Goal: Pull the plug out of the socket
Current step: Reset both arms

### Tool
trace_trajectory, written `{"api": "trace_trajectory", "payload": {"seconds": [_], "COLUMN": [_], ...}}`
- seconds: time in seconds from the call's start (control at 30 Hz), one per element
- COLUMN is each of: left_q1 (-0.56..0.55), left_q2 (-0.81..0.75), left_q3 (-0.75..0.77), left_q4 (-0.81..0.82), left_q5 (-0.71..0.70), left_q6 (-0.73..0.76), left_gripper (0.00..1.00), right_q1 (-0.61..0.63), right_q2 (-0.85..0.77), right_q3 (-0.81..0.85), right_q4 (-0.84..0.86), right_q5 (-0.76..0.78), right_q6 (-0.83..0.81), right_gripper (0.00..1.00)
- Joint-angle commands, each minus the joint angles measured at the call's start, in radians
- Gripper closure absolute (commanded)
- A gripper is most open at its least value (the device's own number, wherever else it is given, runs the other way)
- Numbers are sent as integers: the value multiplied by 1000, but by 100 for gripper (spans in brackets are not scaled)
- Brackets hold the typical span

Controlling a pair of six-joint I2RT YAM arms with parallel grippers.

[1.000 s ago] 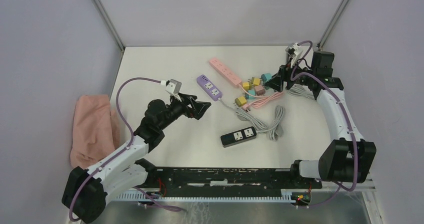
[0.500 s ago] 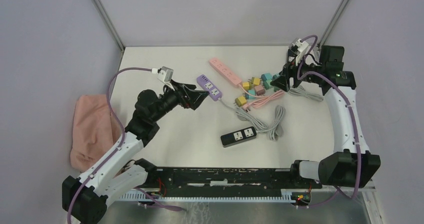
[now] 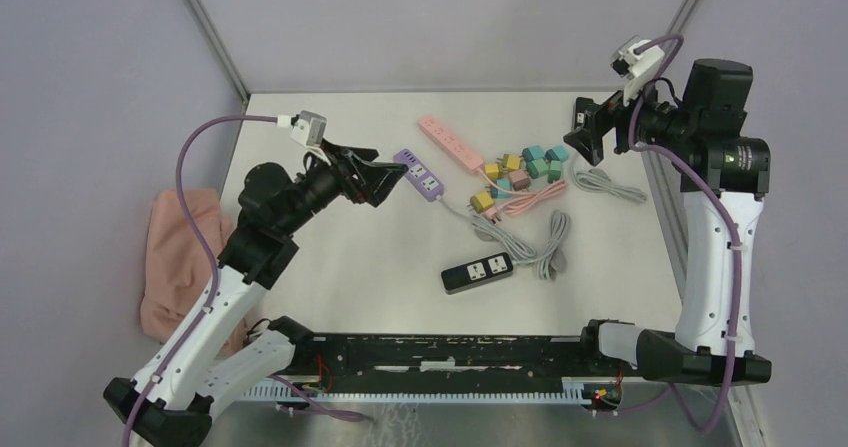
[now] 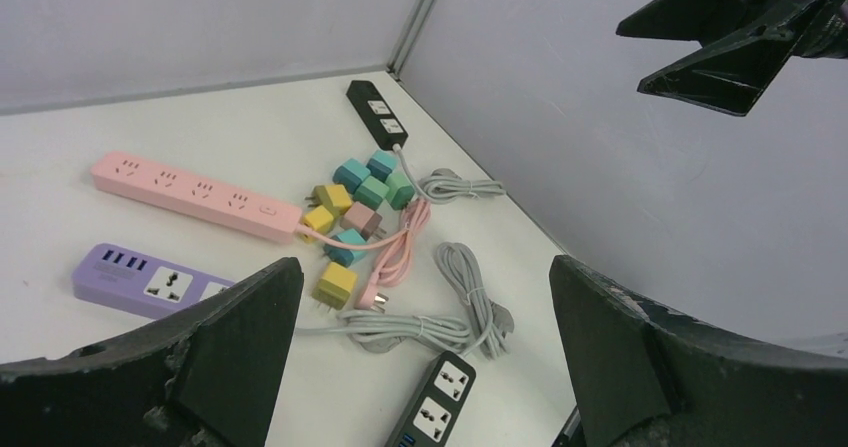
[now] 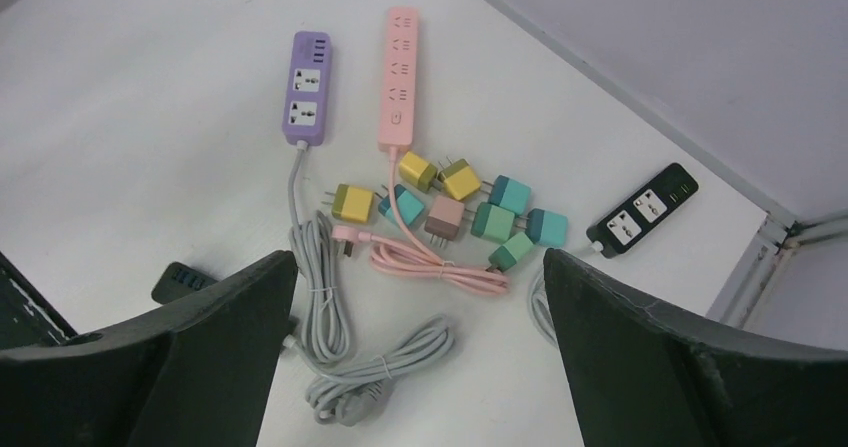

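Several small cube plugs [image 5: 445, 217], yellow, teal, green and brown, lie loose on the white table [image 3: 380, 257] with their pins showing. They lie beside the pink socket strip [image 5: 400, 77] and its coiled pink cord [image 5: 440, 263]. I see no plug seated in any socket. My right gripper [image 3: 575, 132] hangs open high above the back right. From its wrist view the right gripper [image 5: 418, 267] holds nothing. My left gripper [image 3: 390, 164] stands open and empty in the air just left of the purple socket strip [image 3: 420, 174].
A black socket strip [image 3: 478, 272] lies near the middle, and grey cord bundles [image 3: 545, 247] lie beside it. A second black strip [image 5: 643, 210] lies by the back right corner. A pink cloth [image 3: 185, 257] lies off the table's left edge. Walls enclose the table.
My right gripper rose and drew back to the right from the plug pile, and its jaws opened wide. My left gripper lifted.
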Motion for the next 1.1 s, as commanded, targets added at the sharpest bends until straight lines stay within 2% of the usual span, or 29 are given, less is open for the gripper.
{"api": "trace_trajectory", "payload": {"seconds": [0.0, 0.3, 0.43, 0.63, 1.07], "left_q1": [4, 4, 5, 4, 5], "left_q2": [-33, -73, -91, -106, -122], "left_q3": [106, 179, 199, 217, 210], "left_q4": [-100, -212, -238, -263, -282], "left_q5": [-25, -76, -81, -93, -93], "left_q6": [90, 158, 170, 182, 187], "left_gripper": [1, 1, 1, 1, 1], "right_q1": [-3, -3, -3, -4, -3], "right_q2": [-19, -38, -58, -81, -119], "right_q3": [87, 163, 147, 125, 124], "right_q4": [6, -10, 38, 113, 94], "right_q5": [118, -9, -39, 96, 127], "right_q6": [195, 303, 390, 550, 538], "right_gripper": [1, 1, 0, 0, 0]}}
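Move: Neither gripper is going for anything. The cluster of plugs lies on the table about 15 cm ahead of the right hand and 10 cm to its left, some 37 cm below. The far black strip is about 30 cm ahead of that hand and 3 cm to its right. From the left hand the plugs are about 22 cm ahead, 27 cm right and 35 cm below; the purple strip is 23 cm ahead and 6 cm right, the near black strip roughly level and 18 cm right. Both empty hands keep drawing away from the plugs towards rest, the right climbing about 8 cm and easing back about half as far, while its wrist rolls its left side up some 20 degrees and swings clockwise, bringing the fingers nearer level. The left rises about 4.5 cm while going left and back over the table, away from the purple strip, slowing early and turning only slightly; both grippers stay wide open and touch nothing. ##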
